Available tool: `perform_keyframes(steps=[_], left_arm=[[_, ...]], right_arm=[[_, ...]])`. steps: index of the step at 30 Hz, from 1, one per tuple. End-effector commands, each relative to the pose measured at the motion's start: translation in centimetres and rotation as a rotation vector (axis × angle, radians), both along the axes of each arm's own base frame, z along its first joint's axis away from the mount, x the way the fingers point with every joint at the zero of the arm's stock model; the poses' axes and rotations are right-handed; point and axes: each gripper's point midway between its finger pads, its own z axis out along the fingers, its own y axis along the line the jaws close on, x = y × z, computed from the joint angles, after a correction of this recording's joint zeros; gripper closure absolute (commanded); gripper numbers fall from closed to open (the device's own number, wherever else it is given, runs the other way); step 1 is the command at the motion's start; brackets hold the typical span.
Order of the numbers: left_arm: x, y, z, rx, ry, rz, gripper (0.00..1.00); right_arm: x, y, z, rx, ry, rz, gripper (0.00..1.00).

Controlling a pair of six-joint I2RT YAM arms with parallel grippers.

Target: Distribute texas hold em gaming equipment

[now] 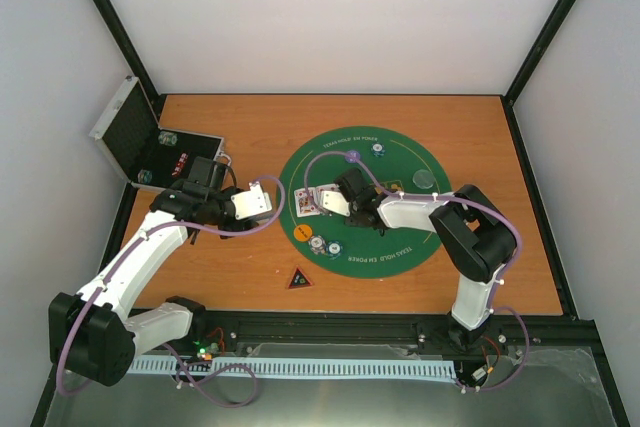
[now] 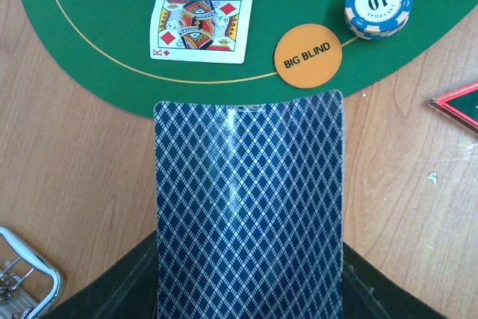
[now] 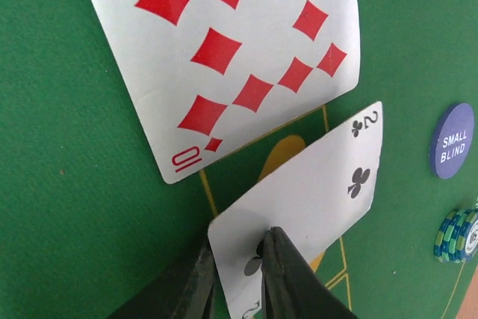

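My left gripper [image 1: 252,203] is shut on a card [image 2: 250,207] with a blue diamond back, held just off the left rim of the round green mat [image 1: 400,222]; the card hides its fingers. On the mat lie a king of diamonds [image 2: 198,26] and a ten of diamonds [image 3: 239,50], both face up. My right gripper [image 3: 239,248] is low beside the ten, jaws slightly apart. A two of clubs [image 3: 321,184] leans tilted between them, its far edge raised.
An orange BIG BLIND disc [image 2: 308,55], a stack of chips [image 2: 379,5] and a purple SMALL BLIND disc [image 3: 451,140] lie on the mat, with a clear disc [image 1: 424,179] at its right. A red-edged triangle [image 1: 298,278] lies on the wood. The open silver case [image 1: 135,137] stands far left.
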Motion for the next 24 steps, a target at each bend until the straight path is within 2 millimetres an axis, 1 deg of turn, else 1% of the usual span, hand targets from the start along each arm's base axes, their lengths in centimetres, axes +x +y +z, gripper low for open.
perform_keyframes(steps=[1, 4, 6, 9, 12, 14, 17, 20, 22, 24], left_arm=[[0.4, -0.1, 0.8, -0.005, -0.03, -0.01, 0.52], [0.5, -0.2, 0.8, -0.008, -0.029, -0.01, 0.52], [0.5, -0.2, 0.8, -0.006, -0.029, -0.01, 0.52], [0.5, -0.2, 0.8, -0.007, -0.026, -0.009, 0.52], [0.5, -0.2, 0.8, -0.008, -0.024, -0.009, 0.52], [0.4, -0.3, 0.9, -0.013, -0.022, -0.009, 0.52], [0.3, -0.3, 0.9, -0.016, -0.019, -0.01, 0.52], [0.2, -0.3, 0.9, -0.019, -0.017, -0.011, 0.52], [0.2, -0.4, 1.0, -0.024, -0.019, -0.015, 0.52], [0.3, -0.6, 1.0, -0.03, -0.021, -0.021, 0.52]], right_arm=[[-1.6, -0.3, -0.7, -0.024, 0.059, 0.011, 0.8], [-2.1, -0.1, -0.4, -0.017, 0.07, 0.023, 0.76], [-2.3, 0.3, 0.2, 0.005, 0.072, 0.032, 0.72], [-2.7, 1.7, 2.1, 0.101, 0.084, 0.041, 0.63], [-2.7, 3.2, 5.0, 0.23, 0.073, 0.041, 0.52], [-2.5, 3.7, 7.1, 0.327, 0.066, 0.017, 0.5], [-1.4, 3.5, 11.0, 0.517, 0.059, -0.084, 0.48], [-1.1, 3.1, 15.6, 0.742, 0.09, -0.161, 0.43], [-1.4, 3.6, 18.5, 0.883, 0.126, -0.187, 0.36], [-2.9, 5.4, 20.8, 1.013, 0.238, -0.142, 0.3]])
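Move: The two of clubs is at the right hand, its near end between barely parted fingers, its middle about 3 cm ahead and 1 cm below. The ten of diamonds lies some 7 cm to the left and 3 cm ahead, the king 6 cm farther left; the small blind is about 15 cm ahead and 1 cm left. From the left hand, the two lies roughly 10 cm ahead, 26 cm right and 13 cm below. Open the right fingers from slightly parted to about two-thirds and leave the two of clubs in the row beside the ten. Ease the right hand back and left a couple of centimetres, then lift it quickly away, about 15 cm up, while rolling it some 40 degrees, left side rising, so the fingers swing to point more leftward. Keep the left gripper still, holding the deck. ##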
